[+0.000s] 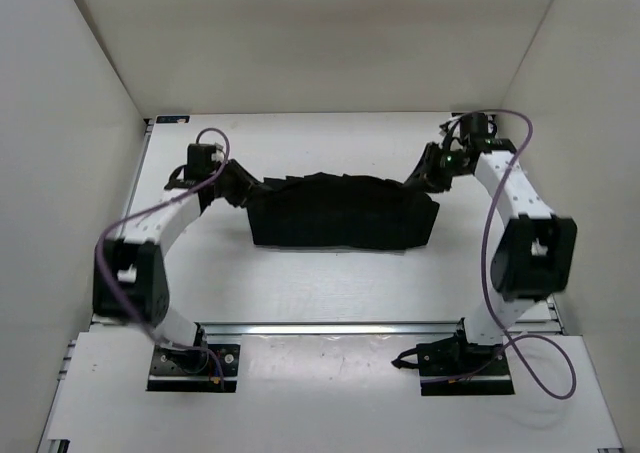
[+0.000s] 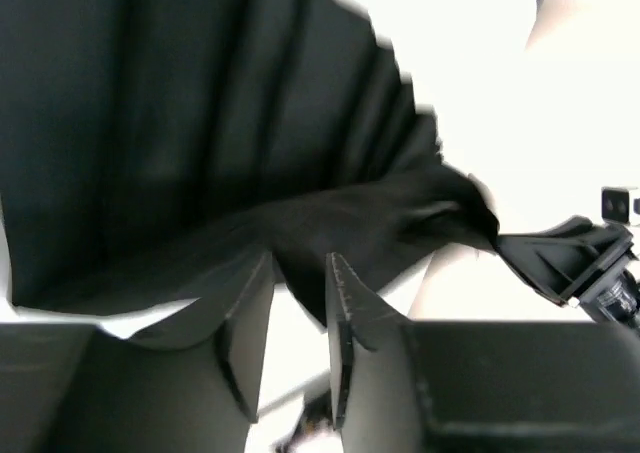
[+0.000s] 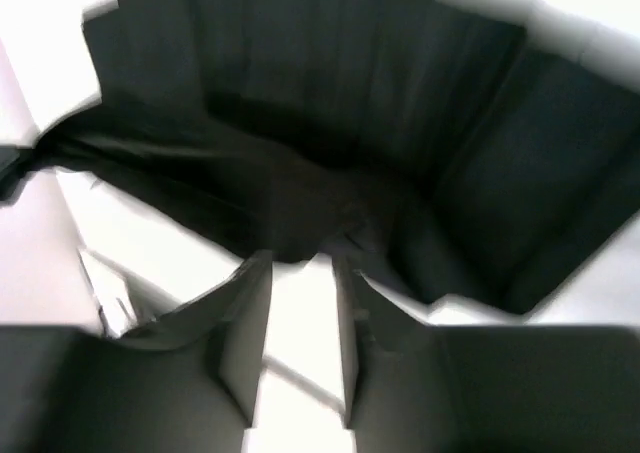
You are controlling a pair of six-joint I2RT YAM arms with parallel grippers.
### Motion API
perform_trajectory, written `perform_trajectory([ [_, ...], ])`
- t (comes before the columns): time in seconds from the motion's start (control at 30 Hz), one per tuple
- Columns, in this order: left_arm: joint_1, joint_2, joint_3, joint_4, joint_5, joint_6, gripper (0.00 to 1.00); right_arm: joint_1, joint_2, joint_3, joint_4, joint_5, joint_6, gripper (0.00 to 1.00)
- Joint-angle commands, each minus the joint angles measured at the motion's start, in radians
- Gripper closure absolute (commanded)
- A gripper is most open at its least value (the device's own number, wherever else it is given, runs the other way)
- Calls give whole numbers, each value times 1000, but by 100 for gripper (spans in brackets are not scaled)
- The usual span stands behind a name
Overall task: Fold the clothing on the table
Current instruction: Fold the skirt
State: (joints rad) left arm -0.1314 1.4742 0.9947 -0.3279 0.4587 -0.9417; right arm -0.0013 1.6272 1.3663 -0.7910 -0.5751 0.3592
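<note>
The black clothing [image 1: 340, 213] lies folded into a wide band across the middle of the white table [image 1: 330, 293]. My left gripper [image 1: 240, 188] is at its left end and my right gripper [image 1: 415, 178] at its right end. In the left wrist view the clothing [image 2: 200, 123] fills the upper frame. The left gripper [image 2: 300, 263] has its jaws apart, with a point of fabric dipping between the tips and white table showing below it. In the right wrist view the right gripper [image 3: 300, 263] also stands open, and the edge of the clothing [image 3: 350, 123] lies just past its tips.
White walls enclose the table on the left, back and right. A metal rail [image 1: 350, 328] runs along the near edge in front of both arm bases. Purple cables [image 1: 490, 233] loop off each arm. The other arm's gripper [image 2: 570, 258] shows at the right of the left wrist view.
</note>
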Motion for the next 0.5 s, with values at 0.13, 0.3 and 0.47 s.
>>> perform_trajectory([
  [0.13, 110, 307, 258, 254, 170, -23, 50, -72, 214, 298, 124, 155, 9, 49],
  [0.3, 111, 240, 201, 104, 135, 121, 45, -57, -7, -127, 266, 228, 93, 38],
  [0.47, 105, 57, -115, 134, 43, 162, 40, -40, -180, -464, 459, 208, 216, 37],
])
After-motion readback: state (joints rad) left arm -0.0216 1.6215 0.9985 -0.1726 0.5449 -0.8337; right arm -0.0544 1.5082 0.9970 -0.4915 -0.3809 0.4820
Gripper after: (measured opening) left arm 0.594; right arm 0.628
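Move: Both grippers are already opening, the skirt's carried edge still at their tips. From the left hand, the skirt's far left corner lies about 10 cm ahead, 4 cm left and 14 cm below; the near left corner is 8 cm back and 3 cm left. From the right hand, the far right corner is roughly 9 cm ahead, 6 cm right and 16 cm below, the near right corner 8 cm back and 6 cm right. Fling the skirt's edge out over its far edge: swing both grippers forward about 10 cm, sinking slightly and spreading apart, fingers opening wider so the cloth comes free. Then draw the left back some 6 cm, and the right back and down past where it started, turning it about 15 degrees clockwise. ##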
